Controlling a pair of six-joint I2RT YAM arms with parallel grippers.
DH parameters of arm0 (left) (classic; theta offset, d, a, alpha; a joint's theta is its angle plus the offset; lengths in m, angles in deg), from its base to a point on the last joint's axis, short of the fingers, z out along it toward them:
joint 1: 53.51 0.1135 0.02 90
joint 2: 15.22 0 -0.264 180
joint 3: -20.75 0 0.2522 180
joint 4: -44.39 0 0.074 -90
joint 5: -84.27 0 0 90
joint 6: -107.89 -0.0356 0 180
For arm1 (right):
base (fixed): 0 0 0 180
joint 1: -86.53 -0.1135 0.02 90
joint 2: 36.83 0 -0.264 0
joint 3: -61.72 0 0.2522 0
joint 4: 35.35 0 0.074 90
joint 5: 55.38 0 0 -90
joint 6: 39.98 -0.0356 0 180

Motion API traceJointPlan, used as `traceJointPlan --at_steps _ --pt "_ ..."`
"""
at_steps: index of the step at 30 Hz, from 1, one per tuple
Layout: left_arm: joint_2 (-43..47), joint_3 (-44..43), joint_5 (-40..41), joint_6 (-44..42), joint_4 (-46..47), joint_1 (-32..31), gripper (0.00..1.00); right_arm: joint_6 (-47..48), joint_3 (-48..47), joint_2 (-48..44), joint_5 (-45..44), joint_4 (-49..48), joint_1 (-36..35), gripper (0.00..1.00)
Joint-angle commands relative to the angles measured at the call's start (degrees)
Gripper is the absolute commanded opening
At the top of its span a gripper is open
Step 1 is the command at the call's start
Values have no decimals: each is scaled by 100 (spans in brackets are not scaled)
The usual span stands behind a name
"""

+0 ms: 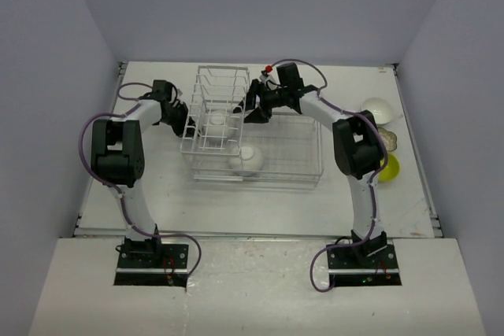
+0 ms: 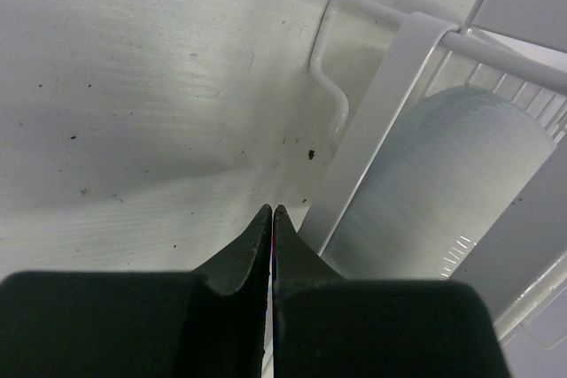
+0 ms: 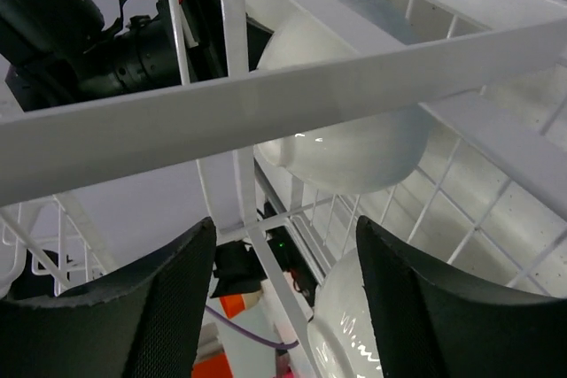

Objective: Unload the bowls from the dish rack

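Note:
The dish rack [image 1: 276,169] stands mid-table, its taller slotted section [image 1: 214,88] at the left end. One white bowl [image 1: 246,159] lies in the low basket and another white bowl [image 1: 214,123] sits in the slotted section. My left gripper [image 1: 179,118] is shut and empty against the rack's left side; in the left wrist view its tips [image 2: 271,211] rest on the table beside the rack's wire frame [image 2: 372,112], a white bowl [image 2: 452,183] behind it. My right gripper [image 3: 283,236] is open at the slotted section's right side, facing a white bowl [image 3: 354,135] through the rack's bars [image 3: 266,99].
At the table's right edge lie a white bowl [image 1: 378,108], a patterned bowl [image 1: 388,141] and a lime-yellow bowl [image 1: 389,168]. A second white bowl [image 3: 350,329] sits low by my right fingers. The left arm [image 3: 89,42] shows beyond the rack.

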Motion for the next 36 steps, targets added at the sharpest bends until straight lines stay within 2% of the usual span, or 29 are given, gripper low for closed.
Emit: traceJointPlan --at_steps 1,8,16,18,22,25,33,36 --pt "290 52 -322 116 224 31 0 38 -194 125 -102 61 -117 66" --pt "369 167 -331 107 277 31 0 318 -186 161 -618 377 -301 74" --pt "431 299 -357 168 391 31 0 380 121 12 -1138 447 -416 75" --pt "431 307 -357 168 391 31 0 372 192 -33 -1340 473 -433 80" --pt "449 307 -366 195 409 31 0 293 368 -111 -1666 570 -486 80" --pt "458 307 -366 221 417 31 0 91 684 -287 -1912 404 -530 80" --pt "484 351 -392 247 487 31 0 -568 1273 -367 -1886 -438 -627 81" --pt "501 351 -384 239 479 31 0 -604 1308 -375 -1860 -694 -662 89"
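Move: The white bowl under the upper rack lies about 9 cm to the right hand's left, 2 cm back and some 8 cm lower. The near white bowl is about 12 cm back from the right hand, level sideways and 8 cm down; the basket's back rail is some 2 cm ahead, level sideways and 3 cm lower. From the left hand, the bowl under the upper rack lies about 9 cm to the right, 1 cm ahead and 3 cm higher. Towards the white bowl under the upper rack, the right hand slides left some 2 cm, then dips about 5 cm into the basket, drawing back roughly 2 cm, its fingertips tipping further down by about 10 degrees and swinging slightly clockwise. Its already parted fingers spread wider without closing on the bowl. The left hand stays, shut fingertips still against the rack's left side. ##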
